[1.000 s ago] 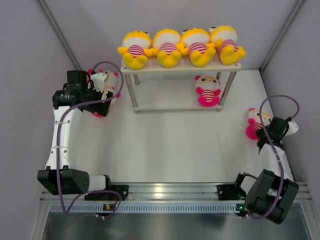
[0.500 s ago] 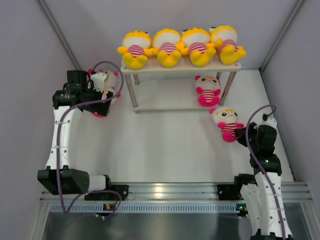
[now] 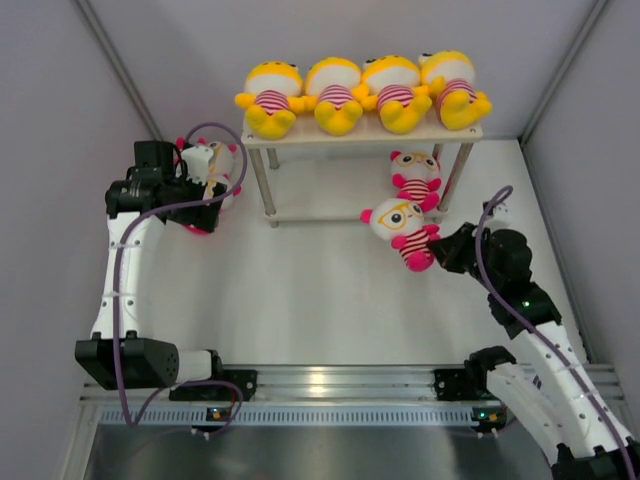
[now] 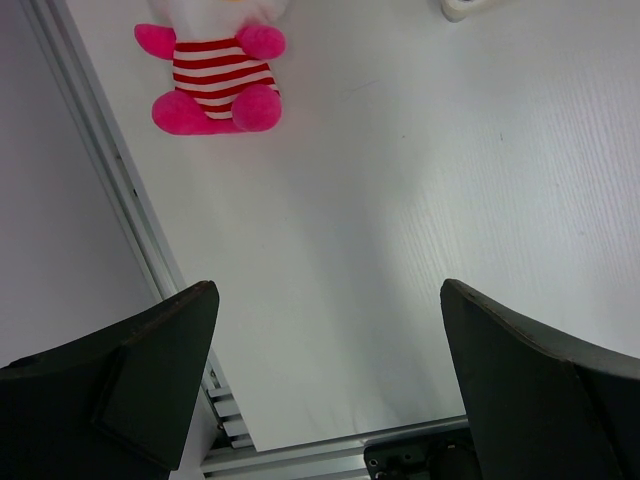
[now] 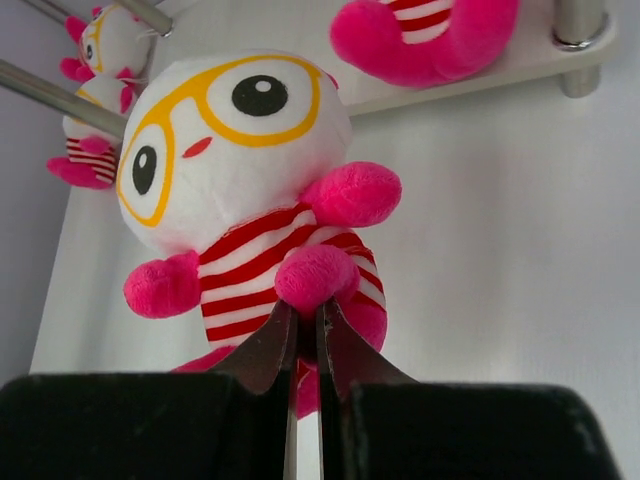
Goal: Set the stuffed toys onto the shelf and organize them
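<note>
The shelf (image 3: 300,141) stands at the back with several yellow stuffed toys (image 3: 336,93) in a row on its top board. One pink toy (image 3: 415,178) sits at the right end of the lower board (image 3: 330,212). My right gripper (image 3: 441,250) is shut on the leg of another pink toy with yellow glasses (image 3: 399,230), hanging just in front of the lower board. The right wrist view shows that gripper (image 5: 307,312) pinching the toy (image 5: 240,150). My left gripper (image 3: 203,203) stands open over a pink toy (image 3: 214,168) left of the shelf. In the left wrist view, this toy (image 4: 215,80) lies beyond the empty left gripper (image 4: 330,335).
Grey walls close in the table on the left, right and back. The shelf's metal legs (image 3: 262,185) stand between the left toy and the lower board. An aluminium rail (image 3: 330,385) runs along the near edge by the arm bases.
My right arm has swung left from the right wall, carrying the pink toy to the front of the shelf's lower board. The left arm has not moved.
</note>
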Motion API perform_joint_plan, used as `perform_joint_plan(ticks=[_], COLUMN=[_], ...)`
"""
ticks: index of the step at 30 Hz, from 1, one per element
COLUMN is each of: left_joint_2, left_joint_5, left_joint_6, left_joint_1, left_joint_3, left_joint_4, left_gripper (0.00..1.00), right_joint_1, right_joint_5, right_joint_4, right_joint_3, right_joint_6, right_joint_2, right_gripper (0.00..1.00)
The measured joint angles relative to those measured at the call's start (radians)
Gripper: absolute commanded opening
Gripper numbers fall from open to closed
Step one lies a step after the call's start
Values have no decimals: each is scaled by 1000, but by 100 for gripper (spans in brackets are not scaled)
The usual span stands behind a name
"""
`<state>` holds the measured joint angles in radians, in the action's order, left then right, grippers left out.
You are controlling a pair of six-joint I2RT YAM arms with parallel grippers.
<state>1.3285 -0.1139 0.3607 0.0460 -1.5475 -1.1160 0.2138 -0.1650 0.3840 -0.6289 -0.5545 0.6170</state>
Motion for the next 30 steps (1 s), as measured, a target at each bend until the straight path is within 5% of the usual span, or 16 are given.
perform_joint_plan(ticks=[13, 30], left_joint_2=[-5, -5], left_joint_5=[11, 29], left_joint_6=[0, 0], left_joint_1=[0, 0], left_joint_3=[13, 26], left_joint_4=[-3, -4], left_gripper=[99, 99], right_joint_1=[311, 341], right_joint_5=[460, 661], right_joint_4=[-441, -585], right_joint_3=[-49, -265], right_joint_6=[-265, -423], right_joint_2=[415, 849], right_gripper=[0, 0])
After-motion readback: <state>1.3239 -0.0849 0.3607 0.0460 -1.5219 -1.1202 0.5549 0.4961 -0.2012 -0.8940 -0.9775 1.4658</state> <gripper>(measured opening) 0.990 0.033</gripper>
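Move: The right hand already holds a pink toy out in front of it. The free spot on the lower shelf lies about 18 cm ahead, 10 cm left and 4 cm below that hand. The pink toy already shelved sits some 20 cm ahead, 3 cm left and 3 cm lower; the front right shelf post stands about 14 cm ahead, 3 cm right and 3 cm lower. From the idle left hand the spot lies roughly 38 cm right, 8 cm ahead and 8 cm lower. Forward and leftward in one quick sweep, about 17 cm out and 9 cm left, the right hand carries the pink toy past the left side of the front right post and in over the lower shelf, sinking slightly towards the end. The wrist turns some 25 degrees clockwise with a slight roll, left side rising, while the shut fingers keep their pinch on one pink foot. ##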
